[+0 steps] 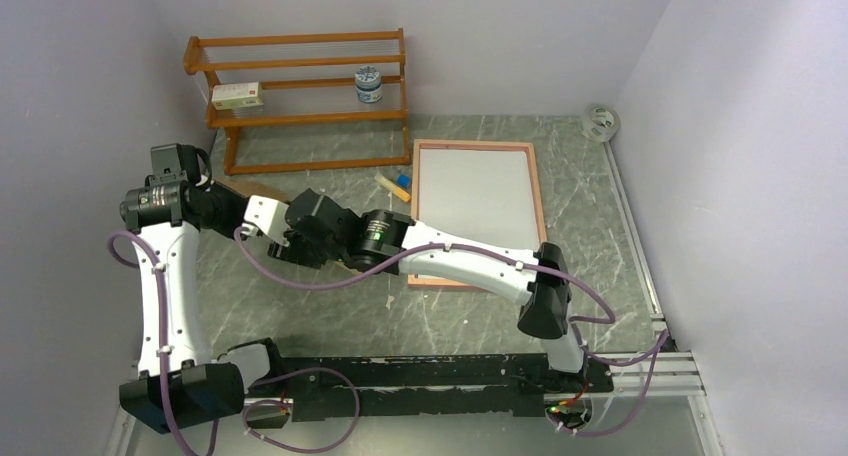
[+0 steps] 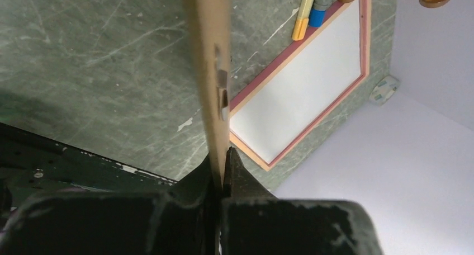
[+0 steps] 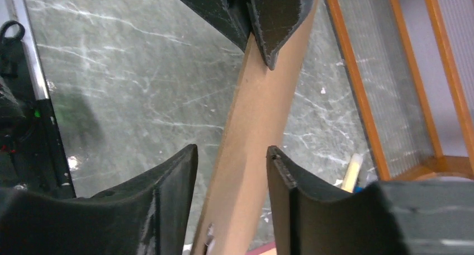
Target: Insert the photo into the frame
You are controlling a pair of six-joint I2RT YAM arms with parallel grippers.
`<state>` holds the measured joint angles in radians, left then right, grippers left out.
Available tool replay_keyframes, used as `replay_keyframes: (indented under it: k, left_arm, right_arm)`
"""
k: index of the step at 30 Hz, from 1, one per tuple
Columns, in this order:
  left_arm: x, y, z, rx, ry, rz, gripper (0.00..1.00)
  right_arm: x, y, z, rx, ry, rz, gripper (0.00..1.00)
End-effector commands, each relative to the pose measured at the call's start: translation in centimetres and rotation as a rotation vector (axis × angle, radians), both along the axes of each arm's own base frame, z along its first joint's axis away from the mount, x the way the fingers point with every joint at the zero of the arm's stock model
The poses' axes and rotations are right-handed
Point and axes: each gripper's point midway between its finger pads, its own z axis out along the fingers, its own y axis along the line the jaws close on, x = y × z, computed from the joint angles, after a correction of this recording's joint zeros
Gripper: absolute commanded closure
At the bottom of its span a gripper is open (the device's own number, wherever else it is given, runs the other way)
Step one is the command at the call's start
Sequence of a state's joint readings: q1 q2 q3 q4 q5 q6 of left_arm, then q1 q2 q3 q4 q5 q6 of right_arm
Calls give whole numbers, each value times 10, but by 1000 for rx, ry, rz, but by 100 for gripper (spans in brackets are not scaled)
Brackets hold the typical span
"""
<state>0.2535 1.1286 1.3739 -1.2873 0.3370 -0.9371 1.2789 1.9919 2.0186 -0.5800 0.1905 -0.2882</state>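
Note:
The frame (image 1: 413,206) lies flat on the green table, right of centre; its pink border (image 2: 279,62) surrounds a white sheet (image 1: 475,201) that looks like the photo's white back. No printed side shows. My left gripper (image 2: 221,160) is shut on the edge of a brown hardboard sheet (image 2: 209,70), held up edge-on above the table left of the frame. My right gripper (image 3: 232,154) straddles the same board (image 3: 262,115) with its jaws open and a gap on each side. In the top view the left gripper (image 1: 272,226) and right gripper (image 1: 296,238) meet there.
An orange wooden rack (image 1: 300,76) stands at the back left, holding a small box (image 1: 237,96) and a jar (image 1: 369,84). Yellow and blue markers (image 1: 395,186) lie against the frame's left side. A tape roll (image 1: 600,123) sits in the back right corner.

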Motion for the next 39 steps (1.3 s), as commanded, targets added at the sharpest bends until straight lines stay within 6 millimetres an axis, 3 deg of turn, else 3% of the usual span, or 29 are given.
replay_keyframes:
  k: [1,5,7,11,16,20,25,31,39]
  left_arm:
    - [9,12,19,103,-96,-10,98]
    - [7,22,27,159,-100,21,97]
    - [6,25,31,176,-109,30,97]
    - [5,28,37,198,-133,35,98]
    - [5,20,55,224,-254,-44,97]
    - [0,10,70,243,-328,-147,97]
    - [-12,-2,104,312,-532,-236,97]
    - [-37,-31,144,403,-808,-465,98]
    - [-68,-73,179,373,-1060,-752,98]
  right_arm:
    - [-16,1,61,158,19,85,37]
    - [-39,-9,82,228,50,183,16]
    - [-48,-15,93,267,66,221,12]
    - [-44,-31,126,406,118,231,10]
    - [-3,-72,160,646,251,146,10]
    - [53,-117,165,806,328,-9,10]
    - [98,-161,157,901,373,-195,10]
    - [133,-196,147,965,438,-324,11]
    - [158,-224,138,1059,624,-304,10]
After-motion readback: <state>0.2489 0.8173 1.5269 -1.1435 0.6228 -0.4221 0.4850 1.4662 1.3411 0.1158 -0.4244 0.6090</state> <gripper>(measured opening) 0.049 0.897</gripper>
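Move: The brown backing board, steeply on edge, is already pinched at its edge by the left hand; its middle is roughly 6 cm ahead, 6 left and 9 below the right hand, whose part-open fingers still straddle it. From the left hand the frame it belongs in lies about 10 cm ahead, 44 right and 25 down, the glue stick some 16 ahead and 28 right on the table, the rack about 25 ahead, 9 right, 15 lower. The board stays pinched in the left hand, which edges slightly left, then lifts about 13 cm while drawing back some 6 and a little right, its fingers tipping up some 45 degrees and swinging clockwise. The right hand opens wide, backs off the board and rises, then sweeps right about 22 cm and forward, rolling its left side up. ##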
